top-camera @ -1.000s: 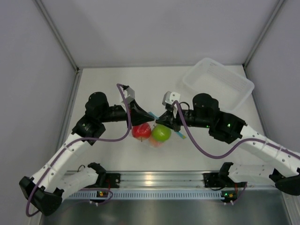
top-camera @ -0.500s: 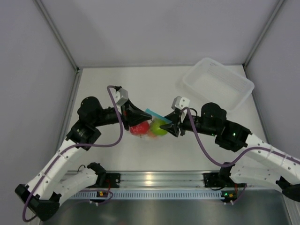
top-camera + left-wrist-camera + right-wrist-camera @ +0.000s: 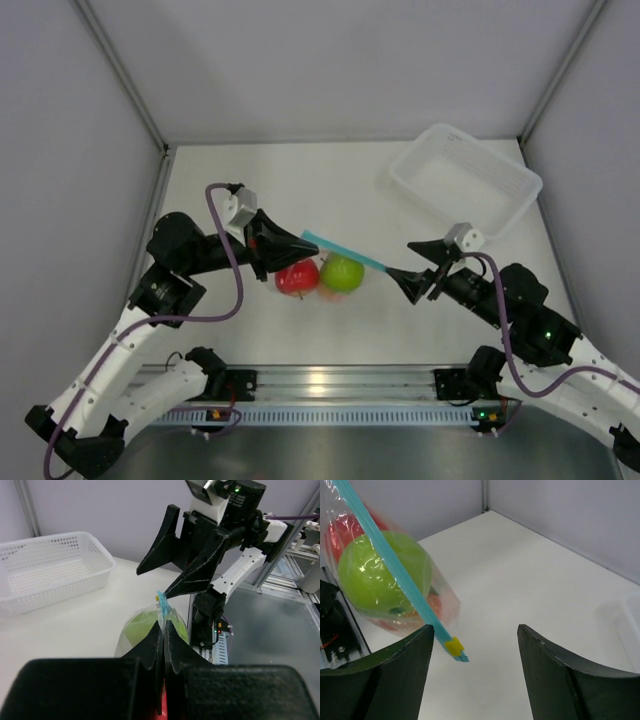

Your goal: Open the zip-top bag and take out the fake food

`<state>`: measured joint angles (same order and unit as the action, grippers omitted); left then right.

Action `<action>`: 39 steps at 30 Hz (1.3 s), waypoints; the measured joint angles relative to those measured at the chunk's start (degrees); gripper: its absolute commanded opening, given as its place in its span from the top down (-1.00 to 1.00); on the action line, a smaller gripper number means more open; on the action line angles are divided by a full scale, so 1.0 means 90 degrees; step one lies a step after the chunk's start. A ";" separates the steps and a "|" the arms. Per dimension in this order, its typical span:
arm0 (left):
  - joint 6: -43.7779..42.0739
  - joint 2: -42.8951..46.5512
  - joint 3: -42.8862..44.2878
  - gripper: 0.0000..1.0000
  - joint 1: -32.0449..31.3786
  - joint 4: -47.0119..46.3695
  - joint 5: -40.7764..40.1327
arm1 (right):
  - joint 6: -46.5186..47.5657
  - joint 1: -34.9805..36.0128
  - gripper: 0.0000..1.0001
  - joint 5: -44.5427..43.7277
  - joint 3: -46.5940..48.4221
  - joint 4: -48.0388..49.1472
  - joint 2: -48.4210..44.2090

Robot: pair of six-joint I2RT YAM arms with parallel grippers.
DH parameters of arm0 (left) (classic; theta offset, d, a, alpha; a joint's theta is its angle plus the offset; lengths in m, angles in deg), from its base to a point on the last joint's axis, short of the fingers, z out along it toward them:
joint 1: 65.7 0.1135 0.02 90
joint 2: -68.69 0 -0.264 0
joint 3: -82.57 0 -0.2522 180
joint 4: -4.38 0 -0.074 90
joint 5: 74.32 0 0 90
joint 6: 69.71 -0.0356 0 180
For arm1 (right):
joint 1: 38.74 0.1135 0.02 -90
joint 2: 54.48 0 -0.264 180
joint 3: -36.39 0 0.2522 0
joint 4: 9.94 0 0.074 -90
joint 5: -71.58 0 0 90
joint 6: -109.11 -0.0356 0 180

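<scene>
My left gripper is shut on the left end of the zip-top bag, pinching its teal zip strip. In the left wrist view the strip sticks up from between the shut fingers. Inside the bag lies the fake food: a red fruit, a green fruit and an orange one. A yellow slider sits at the strip's free right end. My right gripper is open, just right of that end, touching nothing. In its own wrist view the slider lies near its left finger.
A white perforated bin stands at the back right of the table, also seen in the left wrist view as a white bin. Grey walls enclose the table on three sides. A metal rail runs along the near edge.
My right gripper has opened, let go of the strip's end and drawn back to the right. My left gripper has moved up, still gripping the bag, and the strip now stretches out between them.
</scene>
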<state>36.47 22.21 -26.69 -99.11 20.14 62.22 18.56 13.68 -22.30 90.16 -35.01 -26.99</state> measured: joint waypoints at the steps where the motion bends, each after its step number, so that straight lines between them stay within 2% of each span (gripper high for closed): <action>1: 0.0019 0.0029 0.0056 1.00 0.0000 -0.0024 0.0095 | -0.0005 -0.0007 -0.37 0.0143 -0.0005 -0.0019 -0.0015; 3: 0.0024 0.0046 0.0143 1.00 0.0000 -0.0075 0.0250 | 0.0000 -0.0012 -0.33 0.0537 0.0044 -0.0039 0.0039; 6: 0.0029 0.0058 0.0219 1.00 0.0000 -0.0117 0.0408 | 0.0087 -0.0017 -0.14 0.1139 0.0287 -0.0119 0.0323; 7: 0.0032 0.0058 0.0226 1.00 0.0000 -0.0131 0.0425 | 0.0121 -0.0017 0.03 0.1367 0.0408 -0.0131 0.0474; 8: 0.0039 0.0056 0.0231 1.00 0.0000 -0.0134 0.0437 | 0.0151 -0.0017 0.10 0.1542 0.0493 -0.0155 0.0585; 12: 0.0056 0.0036 0.0260 1.00 0.0000 -0.0155 0.0471 | 0.0333 -0.0019 0.18 0.2166 0.0804 -0.0245 0.1107; 15: 0.0073 -0.0024 0.0328 1.00 0.0000 -0.0177 0.0512 | 0.0442 -0.0019 0.48 0.2528 0.0840 -0.0299 0.1324; 16: 0.0073 -0.0039 0.0338 1.00 0.0000 -0.0182 0.0515 | 0.0474 -0.0019 0.67 0.2664 0.0862 -0.0325 0.1396; 19: 0.0073 -0.0075 0.0338 1.00 0.0000 -0.0180 0.0503 | 0.0566 -0.0019 0.67 0.2994 0.0889 -0.0376 0.1574; 21: 0.0070 -0.0070 0.0338 1.00 0.0000 -0.0180 0.0459 | 0.0636 -0.0019 0.82 0.3147 0.0923 -0.0393 0.1639; 22: 0.0070 -0.0061 0.0338 1.00 0.0000 -0.0182 0.0432 | 0.0651 -0.0019 0.99 0.3201 0.0947 -0.0408 0.1661; 33: -0.0255 0.0126 0.0291 1.00 -0.0002 -0.0036 -0.0138 | 0.0721 -0.0019 1.00 0.2980 0.1132 -0.0532 0.1715; 35: -0.0335 0.0284 0.0211 0.99 -0.0002 -0.0039 -0.0287 | 0.0736 -0.0019 1.00 0.2827 0.1350 -0.0685 0.1860; 37: -0.0418 0.0466 0.0066 0.89 -0.0002 -0.0049 -0.0478 | 0.0804 -0.0019 1.00 0.2652 0.1724 -0.0984 0.2140; 39: -0.0469 0.0634 -0.0107 0.95 0.0000 -0.0087 -0.0692 | 0.0928 -0.0019 1.00 0.2429 0.2246 -0.1404 0.2540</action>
<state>32.26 27.92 -27.66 -99.11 19.35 55.99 26.91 13.51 -0.44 110.38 -47.64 -4.13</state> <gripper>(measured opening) 0.049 0.012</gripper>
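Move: The left gripper still pinches the bag at its top edge, the food hanging inside. From the open right gripper, the right end of the blue zip strip lies about 3 cm left, 2 cm back and 1 cm below; the green apple is some 9 cm left, 1 cm back and 4 cm below, the red apple about 16 cm left on that same line. From the left gripper, the strip's right end is roughly 11 cm right, 2 cm back and 5 cm below. Bring the right gripper about 7 cm left and 5 cm back to the right end of the blue strip, turning counter-clockwise some 30 degrees and shutting the fingers to pinch it, then ease forward towards the far side. Keep the left fingers shut on the bag, lifting it slightly while backing off, then come forward again and draw left at the end. ##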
